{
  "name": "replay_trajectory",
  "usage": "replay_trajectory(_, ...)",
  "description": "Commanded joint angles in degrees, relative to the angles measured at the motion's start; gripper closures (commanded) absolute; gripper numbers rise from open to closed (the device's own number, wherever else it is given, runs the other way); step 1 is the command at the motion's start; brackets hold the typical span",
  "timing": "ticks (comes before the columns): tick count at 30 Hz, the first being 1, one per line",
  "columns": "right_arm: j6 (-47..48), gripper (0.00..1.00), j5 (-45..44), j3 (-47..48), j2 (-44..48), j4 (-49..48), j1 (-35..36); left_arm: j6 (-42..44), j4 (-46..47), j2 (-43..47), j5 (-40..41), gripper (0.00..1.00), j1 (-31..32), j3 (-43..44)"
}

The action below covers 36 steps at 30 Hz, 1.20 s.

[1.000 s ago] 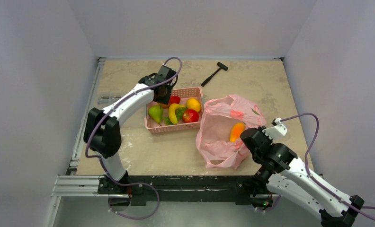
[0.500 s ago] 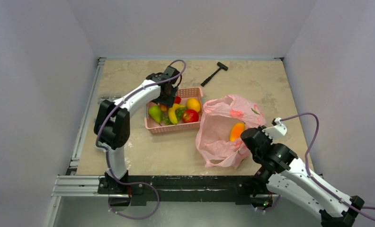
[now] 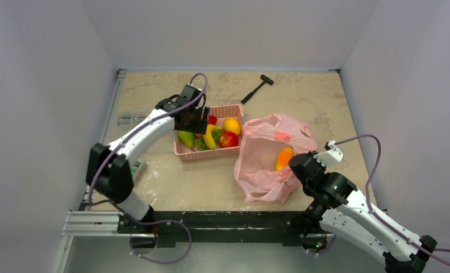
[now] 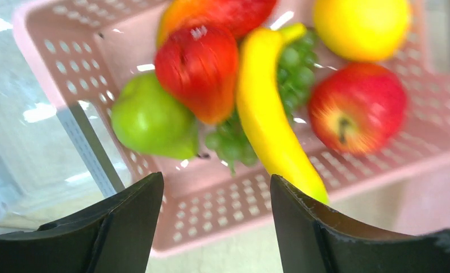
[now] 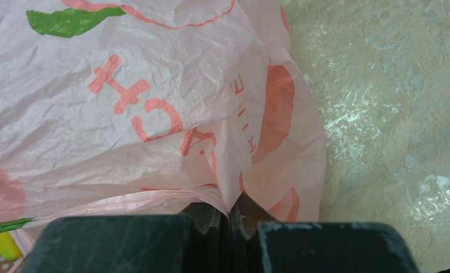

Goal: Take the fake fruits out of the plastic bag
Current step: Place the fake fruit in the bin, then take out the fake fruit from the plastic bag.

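Note:
The pink plastic bag (image 3: 266, 162) lies open at the table's right with an orange-yellow oval fruit (image 3: 283, 158) inside it. My right gripper (image 3: 296, 166) is shut on the bag's near edge; the right wrist view shows a fold of the bag (image 5: 154, 102) pinched between its jaws (image 5: 231, 213). My left gripper (image 3: 193, 119) hovers open over the pink basket (image 3: 208, 154) with nothing between its fingers (image 4: 217, 227). Below it lie a yellow banana (image 4: 265, 114), a red apple (image 4: 356, 108), a red-orange fruit (image 4: 200, 68) and a yellow round fruit (image 4: 362, 20).
A green pear (image 4: 151, 119) and a green grape bunch (image 4: 294, 62) share the basket (image 4: 58, 34). A black hammer (image 3: 257, 89) lies at the back of the table. Grey walls close in three sides, and a metal rail runs down the left edge.
The left gripper's jaws have spread wider over the basket, and the left arm's elbow has swung out to the left. The right gripper and the bag have not moved.

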<state>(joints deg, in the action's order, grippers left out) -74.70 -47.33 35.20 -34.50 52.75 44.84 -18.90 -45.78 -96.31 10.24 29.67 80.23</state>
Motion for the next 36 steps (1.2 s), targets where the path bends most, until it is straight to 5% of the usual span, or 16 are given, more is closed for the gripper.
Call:
replay_trajectory(1,6.70,1.00,3.16,-0.22,0.33,-5.96,-0.10,-8.25,11.97,14.86,-14.88,0.34,0.07,-10.33)
replay_trajectory(7,12.73,1.00,10.45,-0.55,2.84,-10.01,-0.10,-19.18,29.40,28.28,-23.91,0.38,7.35,-24.94)
replay_trajectory(18,13.70,1.00,11.22,-1.02,3.64,-11.13,-0.12,-37.18,50.76,24.19,-11.79,0.56,23.44,-32.83)
replay_trajectory(23,12.87,1.00,10.58,-0.96,4.04,-10.74,-0.17,-45.70,71.68,20.40,-5.31,0.58,28.34,-40.82)
replay_trajectory(30,12.73,1.00,11.56,-1.38,4.20,-11.41,-0.10,-45.58,95.31,2.72,-0.71,0.57,32.20,-39.53)
replay_trajectory(36,12.71,1.00,12.71,-1.19,3.82,-10.92,-0.15,-35.55,91.31,-7.55,1.85,0.54,35.31,-29.65)
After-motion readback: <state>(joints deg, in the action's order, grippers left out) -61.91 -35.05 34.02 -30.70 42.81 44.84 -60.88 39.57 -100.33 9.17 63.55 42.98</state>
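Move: From the left hand, which is coming up empty from the bin, the mango in the plastic bag lies about 32 cm to the right, 11 cm back and 9 cm lower. Nearer its way, the banana is some 5 cm right and 4 cm back, the apple 12 cm right and 5 cm back, the lemon 13 cm right and level with the hand, all roughly 7 cm down. From the right hand the mango is about 5 cm left, 2 cm ahead and 11 cm below. The empty left hand climbs out from over the bin, drawing back about 14 cm as it rises, then swings some 26 cm to the right and dips to the open mouth of the bag, rolling about 60 degrees so its fingers tip over to point rightwards at the mango while their gap narrows without shutting. The right hand keeps its pinch on the bag's edge, carrying it about 4 cm left and slightly up with a small counter-clockwise turn, then holds it there. ##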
